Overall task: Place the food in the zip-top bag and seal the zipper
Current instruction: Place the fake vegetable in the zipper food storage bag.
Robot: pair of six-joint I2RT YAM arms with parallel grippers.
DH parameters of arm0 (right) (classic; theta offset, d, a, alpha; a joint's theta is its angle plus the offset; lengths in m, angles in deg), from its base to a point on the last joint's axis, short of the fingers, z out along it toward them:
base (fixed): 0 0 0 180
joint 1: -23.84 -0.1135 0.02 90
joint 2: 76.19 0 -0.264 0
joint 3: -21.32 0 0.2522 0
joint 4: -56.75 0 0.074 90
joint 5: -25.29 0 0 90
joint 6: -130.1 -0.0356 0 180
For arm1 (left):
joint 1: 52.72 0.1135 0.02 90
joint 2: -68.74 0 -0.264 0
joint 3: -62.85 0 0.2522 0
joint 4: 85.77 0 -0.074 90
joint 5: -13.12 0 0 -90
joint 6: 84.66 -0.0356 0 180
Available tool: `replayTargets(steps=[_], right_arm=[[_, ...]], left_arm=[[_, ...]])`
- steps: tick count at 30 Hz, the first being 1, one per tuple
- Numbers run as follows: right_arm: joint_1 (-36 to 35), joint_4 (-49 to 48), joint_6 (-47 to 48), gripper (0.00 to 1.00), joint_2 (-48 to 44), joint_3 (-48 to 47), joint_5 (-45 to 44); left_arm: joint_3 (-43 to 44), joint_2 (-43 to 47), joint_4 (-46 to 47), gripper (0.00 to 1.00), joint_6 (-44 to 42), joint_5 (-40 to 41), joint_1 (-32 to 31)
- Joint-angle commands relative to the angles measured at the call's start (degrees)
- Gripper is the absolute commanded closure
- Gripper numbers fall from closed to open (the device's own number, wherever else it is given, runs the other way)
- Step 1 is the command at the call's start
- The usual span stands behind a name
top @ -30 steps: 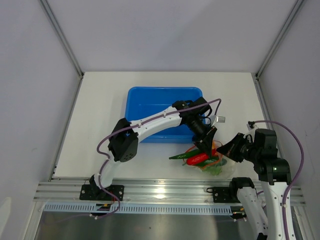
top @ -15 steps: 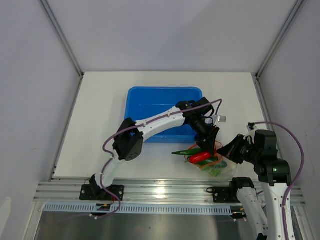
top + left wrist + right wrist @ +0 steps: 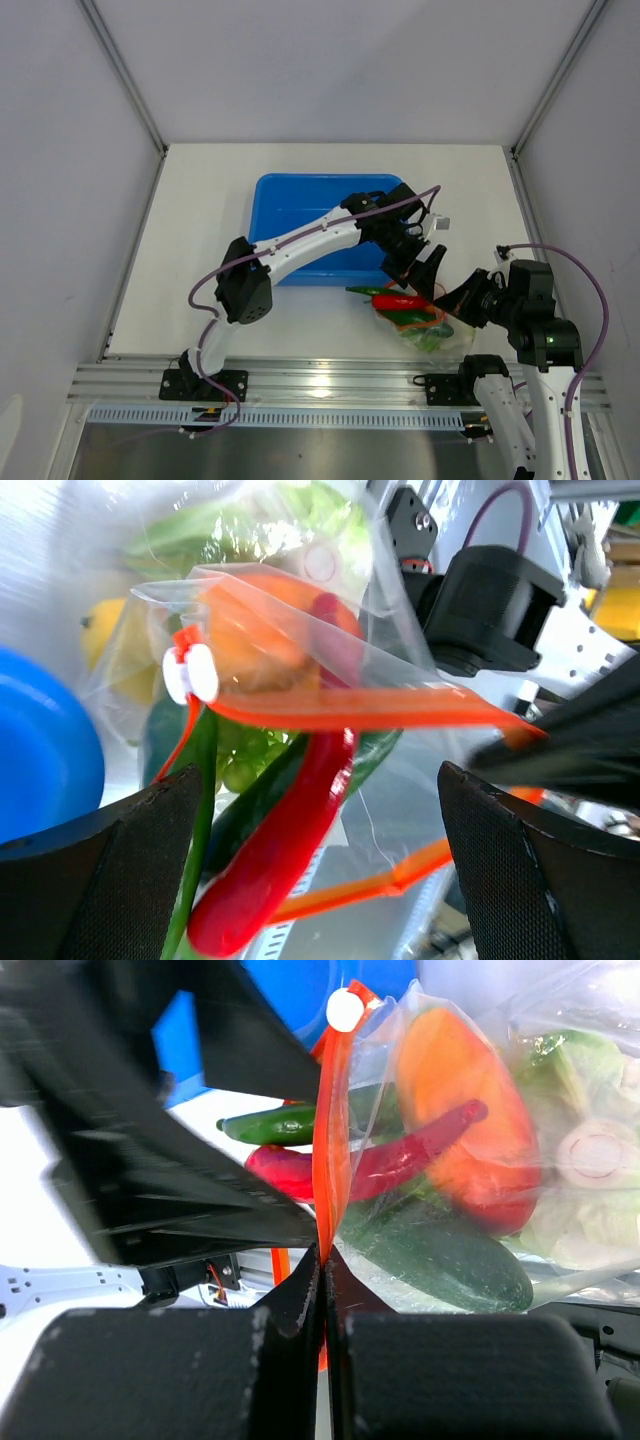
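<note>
The clear zip-top bag lies at the table's near right edge with its mouth toward the left. Inside it I see an orange fruit, a dark green cucumber and green grapes. A red chili lies across the mouth, its tip inside and its green stem end outside. My left gripper hangs open just above the chili, touching nothing. My right gripper is shut on the orange-red zipper, below its white slider.
The blue plastic tub stands behind the bag, under the left arm's forearm. A yellow fruit shows behind the bag's corner. The metal rail runs along the table's near edge, close below the bag.
The left gripper has opened and let go of the red chili, which now rests in the bag's mouth. The left wrist has pulled back slightly toward the tub. The right gripper has not moved.
</note>
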Motion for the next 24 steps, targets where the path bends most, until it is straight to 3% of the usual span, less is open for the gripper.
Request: replayTargets(steps=[1, 12, 18, 19, 21, 24], right_arm=[[-0.39, 0.65, -0.5, 1.0, -0.31, -1.81, 0.04], [-0.39, 1.36, -0.15, 1.0, -0.66, -2.51, 0.66], [-0.31, 2.5, -0.06, 1.0, -1.19, -3.22, 0.57], [-0.3, 2.59, -0.15, 1.0, -1.37, -3.31, 0.48], [-0.3, 2.5, -0.5, 1.0, -1.54, -3.22, 0.57], [-0.39, 2.41, -0.76, 1.0, -1.81, -3.04, 0.75]], left_arm=[[-0.09, 7.18, 1.54, 0.0, -2.26, 4.41, 0.43], [-8.96, 18.7, 4.1, 0.01, -3.23, 19.79, 1.93], [-20.38, 22.3, 8.39, 0.01, -4.1, 15.59, 4.04], [-21.19, 22.57, 9.19, 0.03, -4.45, 15.32, 3.95], [-24.09, 23.36, 11.82, 0.16, -4.54, 13.04, 3.95], [-26.55, 23.8, 14.29, 0.25, -4.19, 11.54, 3.77]])
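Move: The green pepper poking out of the bag's mouth is about 7 cm to the left of my left hand, level with it fore and aft and some 6 cm lower. The red pepper beside it is about 5 cm left and 2 cm back; the blue bin's middle is roughly 20 cm left and 14 cm ahead. From my right hand, which still grips the bag's orange rim, the green pepper is about 11 cm left, 2 cm ahead and 7 cm below. I take my wide-open left hand up about 6 cm out of the bag's mouth and arc it left, some 8 cm in all and a little forward, then sink back to the starting height by the outer ends of the green and red peppers. My wrist turns some 20 degrees so the fingers point less backward, and they start closing on the way down. My right hand keeps its pinch on the orange rim. ##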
